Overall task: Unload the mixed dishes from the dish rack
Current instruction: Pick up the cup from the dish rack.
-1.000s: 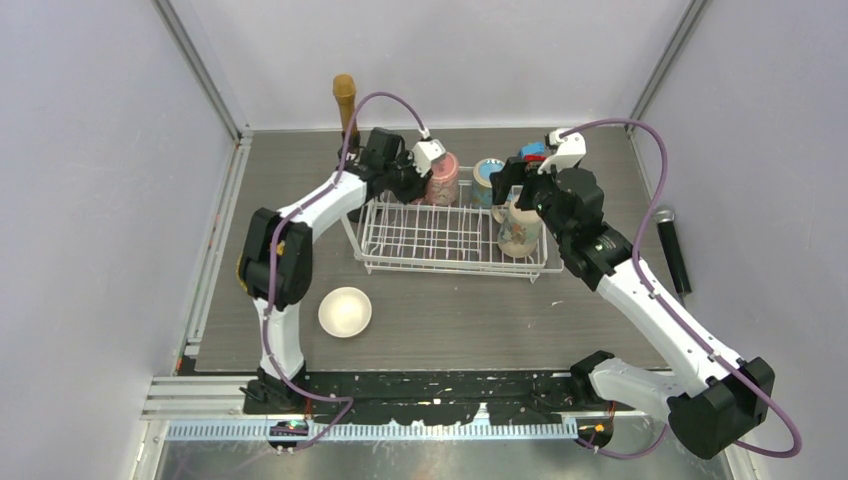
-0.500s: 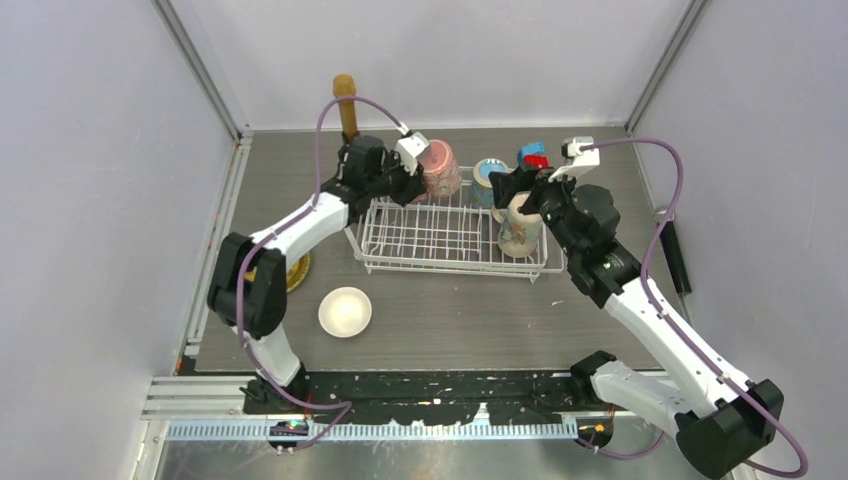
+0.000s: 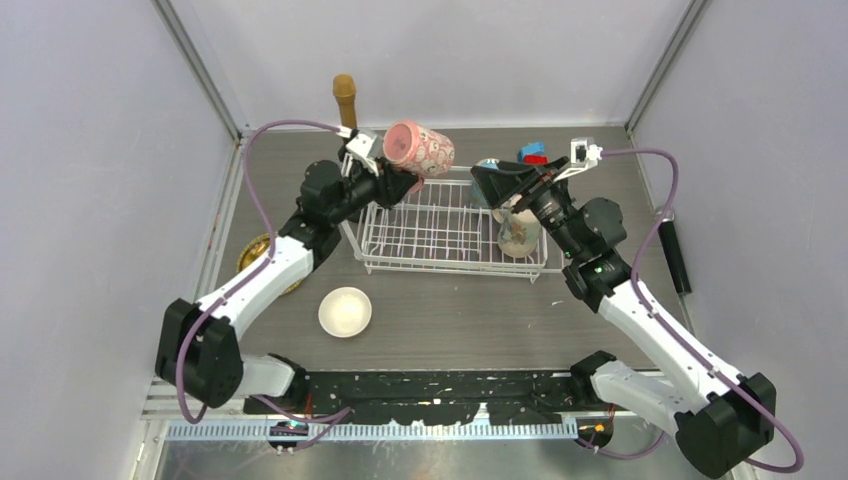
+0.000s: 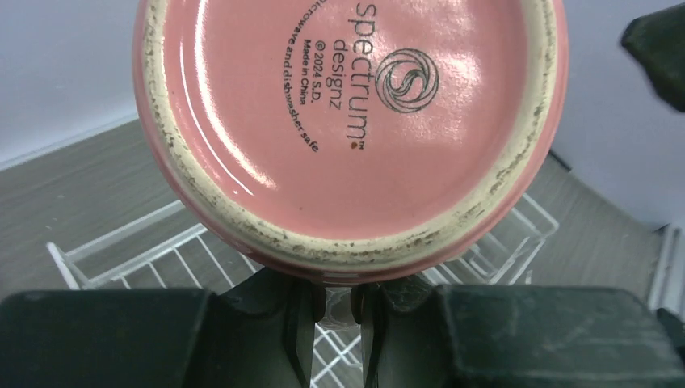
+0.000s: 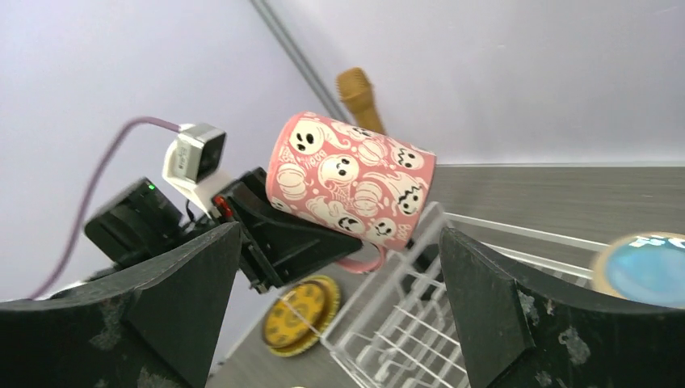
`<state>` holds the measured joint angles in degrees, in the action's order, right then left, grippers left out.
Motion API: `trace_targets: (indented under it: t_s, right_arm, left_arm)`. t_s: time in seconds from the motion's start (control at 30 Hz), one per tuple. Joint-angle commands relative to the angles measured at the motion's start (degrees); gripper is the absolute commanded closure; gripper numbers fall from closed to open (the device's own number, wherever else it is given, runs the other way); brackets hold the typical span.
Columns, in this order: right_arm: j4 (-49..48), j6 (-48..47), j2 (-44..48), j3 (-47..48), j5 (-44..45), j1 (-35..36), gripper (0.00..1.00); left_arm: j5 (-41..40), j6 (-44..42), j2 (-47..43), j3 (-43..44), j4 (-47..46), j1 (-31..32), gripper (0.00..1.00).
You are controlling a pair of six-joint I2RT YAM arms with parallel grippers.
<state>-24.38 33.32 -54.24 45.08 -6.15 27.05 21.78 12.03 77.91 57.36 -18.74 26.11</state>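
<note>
My left gripper (image 3: 398, 183) is shut on the handle of the pink mug (image 3: 418, 148), holding it on its side in the air over the far left corner of the dish rack (image 3: 455, 268). In the left wrist view the mug's base (image 4: 355, 121) fills the frame above the left gripper (image 4: 338, 301). My right gripper (image 3: 490, 188) hangs open and empty over the rack's right end, above the cream patterned mug (image 3: 520, 235) and partly hiding the blue mug (image 5: 646, 267). The right gripper (image 5: 331, 323) looks towards the pink mug (image 5: 351, 182). A white bowl (image 3: 345, 311) and a golden plate (image 3: 255, 250) lie on the table.
A brown microphone-shaped stick (image 3: 344, 95) stands behind the rack's left corner. A small blue-and-red block (image 3: 533, 153) sits behind its right end. A black microphone (image 3: 672, 245) lies along the right wall. Walls close in three sides.
The left arm has lifted the pink mug out of the rack and tipped it sideways, swinging left and uncovering the golden plate. The right gripper has risen and drawn back slightly, still open.
</note>
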Motion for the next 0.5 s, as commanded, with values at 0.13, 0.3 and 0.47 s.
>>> trace_targets:
  t_s: [0.13, 0.3, 0.47]
  right_arm:
    - [-17.13, 18.32, -8.64, 1.43, -12.61, 0.20, 0.02]
    - [-17.47, 20.87, -12.11, 2.14, -15.64, 0.72, 0.03]
    - [-21.71, 23.38, -14.76, 1.65, -16.02, 1.68, 0.03]
  left_arm:
    - [0.84, 13.99, -10.34, -6.48, -19.88, -0.14, 1.00]
    - [1.39, 15.90, -13.15, -8.50, -20.65, -0.09, 1.00]
    - [3.03, 19.55, -13.13, -9.83, -23.09, 0.12, 1.00]
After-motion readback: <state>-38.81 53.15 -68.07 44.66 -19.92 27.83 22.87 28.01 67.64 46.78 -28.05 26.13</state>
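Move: Just off the right hand's open fingers hangs the pink cup, about 8 cm ahead, 10 cm to the left and 3 cm below. The blue cup in the rack is roughly 16 cm ahead and 1 cm right of that hand, the flowered cup about 5 cm ahead and 7 cm right, both some 25 cm lower. The left hand holds the pink cup by its handle, the body 2 cm ahead, 3 cm right and 6 cm above. Swinging in to meet the held cup, the open right hand goes about 6 cm left and, after a tiny rise, sinks some 2.5 cm, turning roughly 20 degrees counter-clockwise as its fingertips tip down towards the pink cup. The left hand keeps its pinch on the handle, draws back about 5 cm while rising half as much, and rolls some 15 degrees, its right side lifting. ##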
